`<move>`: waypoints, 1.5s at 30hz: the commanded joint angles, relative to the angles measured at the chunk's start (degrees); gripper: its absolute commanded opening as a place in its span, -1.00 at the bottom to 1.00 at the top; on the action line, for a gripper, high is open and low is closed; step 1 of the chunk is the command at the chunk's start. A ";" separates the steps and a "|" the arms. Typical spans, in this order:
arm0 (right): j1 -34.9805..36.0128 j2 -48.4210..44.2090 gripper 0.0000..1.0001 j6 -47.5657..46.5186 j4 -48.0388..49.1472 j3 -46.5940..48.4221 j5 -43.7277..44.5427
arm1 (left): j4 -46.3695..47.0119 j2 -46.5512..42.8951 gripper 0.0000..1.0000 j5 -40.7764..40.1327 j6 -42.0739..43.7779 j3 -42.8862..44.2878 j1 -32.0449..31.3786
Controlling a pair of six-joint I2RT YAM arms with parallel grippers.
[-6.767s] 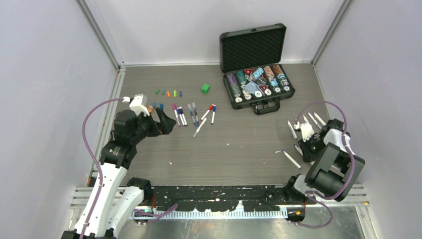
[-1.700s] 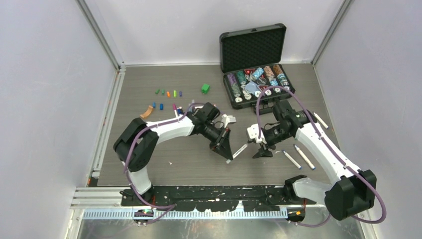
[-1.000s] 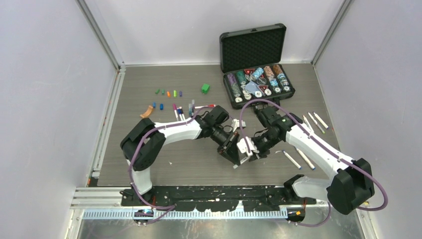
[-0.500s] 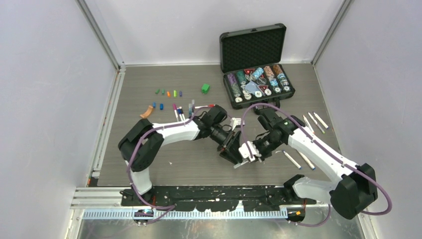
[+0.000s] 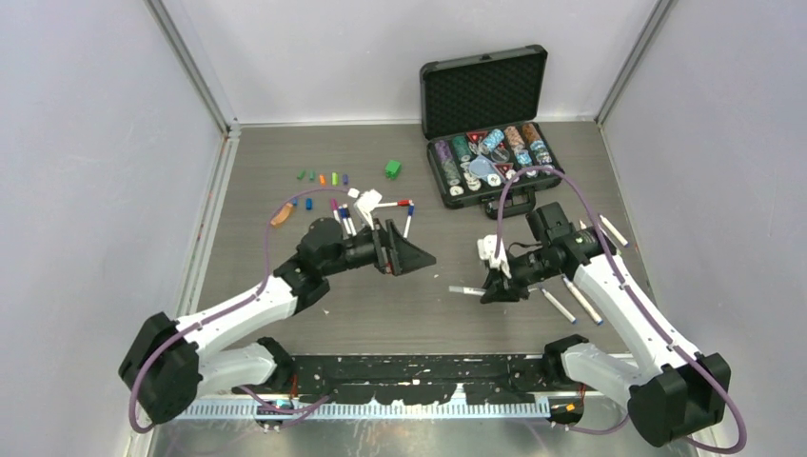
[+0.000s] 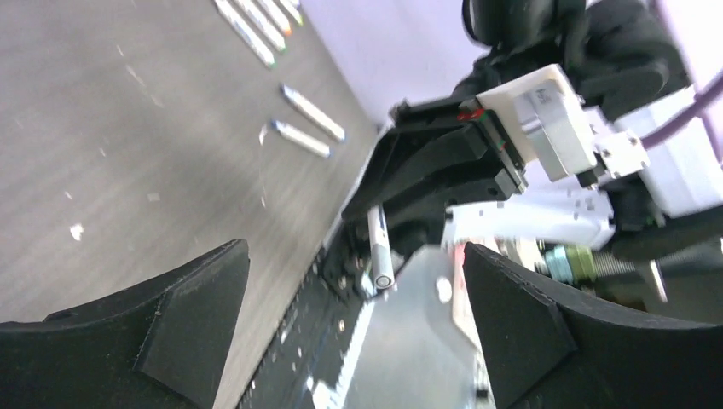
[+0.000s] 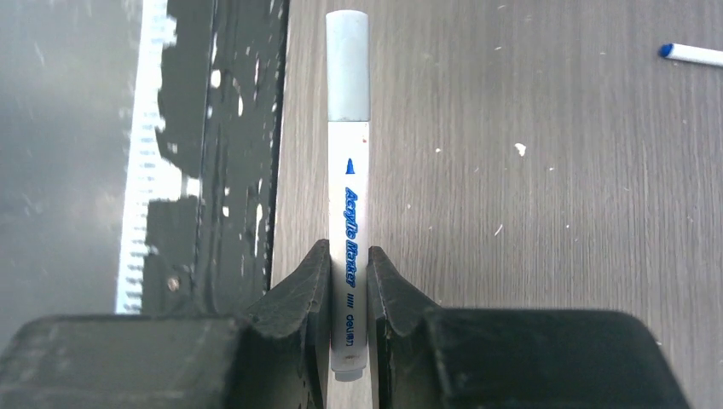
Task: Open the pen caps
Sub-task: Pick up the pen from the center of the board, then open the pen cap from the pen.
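Observation:
My right gripper (image 5: 492, 288) is shut on a pen (image 5: 466, 289) and holds it level above the table, the free end pointing left. In the right wrist view the white pen (image 7: 348, 204) sits clamped between the fingers (image 7: 300, 294), and its grey cap (image 7: 348, 77) is on the far end. The left gripper (image 5: 419, 257) hangs wide open a short way to the left, with nothing in it. From the left wrist, the pen (image 6: 379, 251) shows end-on between the spread fingers (image 6: 170, 341). Loose pen caps (image 5: 322, 177) lie in a row at the back left, with several pens (image 5: 347, 219) near them.
An open black case (image 5: 490, 124) of poker chips stands at the back right. A green cube (image 5: 392, 168) lies left of it. Several pens (image 5: 580, 300) rest by the right arm, and more (image 5: 609, 228) lie further back. A small orange piece (image 5: 279, 215) lies at the left.
The left gripper opened, let go of the pen and drew back to the left. The right gripper shut on the pen and carried it a little to the right.

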 commanded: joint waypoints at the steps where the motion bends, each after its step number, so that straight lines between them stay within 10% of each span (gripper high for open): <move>1: -1.41 0.28 -0.99 27.59 14.23 1.51 -6.61 | 17.30 -2.48 0.99 -15.40 -6.57 -5.75 -0.12; 10: -1.37 2.43 -1.00 55.94 34.33 -2.50 -8.27 | 29.06 2.90 0.77 -24.58 -14.73 -9.11 -4.43; 26: -0.07 4.56 -1.00 60.16 38.26 -4.12 -6.80 | 38.34 12.68 0.29 -25.16 -16.36 -5.87 -7.28; 35: 0.10 5.02 -0.99 59.75 38.18 -4.29 -5.76 | 38.36 13.32 -0.37 -25.18 -14.70 -4.97 -7.68; 45: 0.08 5.63 -0.99 61.70 39.25 -4.15 -6.07 | 37.85 13.75 -0.32 -24.40 -14.16 -5.02 -7.94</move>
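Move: The grey cap of the pen in my right hand is about 6 cm to the right of my left hand, 4 cm back and some 3 cm lower. A blue-capped pen on the table lies about 15 cm ahead of that hand, 4 cm to its left and 16 cm below. From my right hand, my open left gripper is roughly 13 cm left, 5 cm ahead and 2 cm up; a loose blue-tipped pen lies some 20 cm right, level with it, 13 cm below. I keep the pen pinched in my right hand and bring it about 5 cm forward, 5 cm left and slightly up, turning that wrist some 40 degrees, partly clockwise, so the cap swings up to my left hand. My left hand goes about 5 cm forward, then eases 3 cm right over the cap, wrist turning counter-clockwise, while its wide-open fingers narrow to about a third open around it. ##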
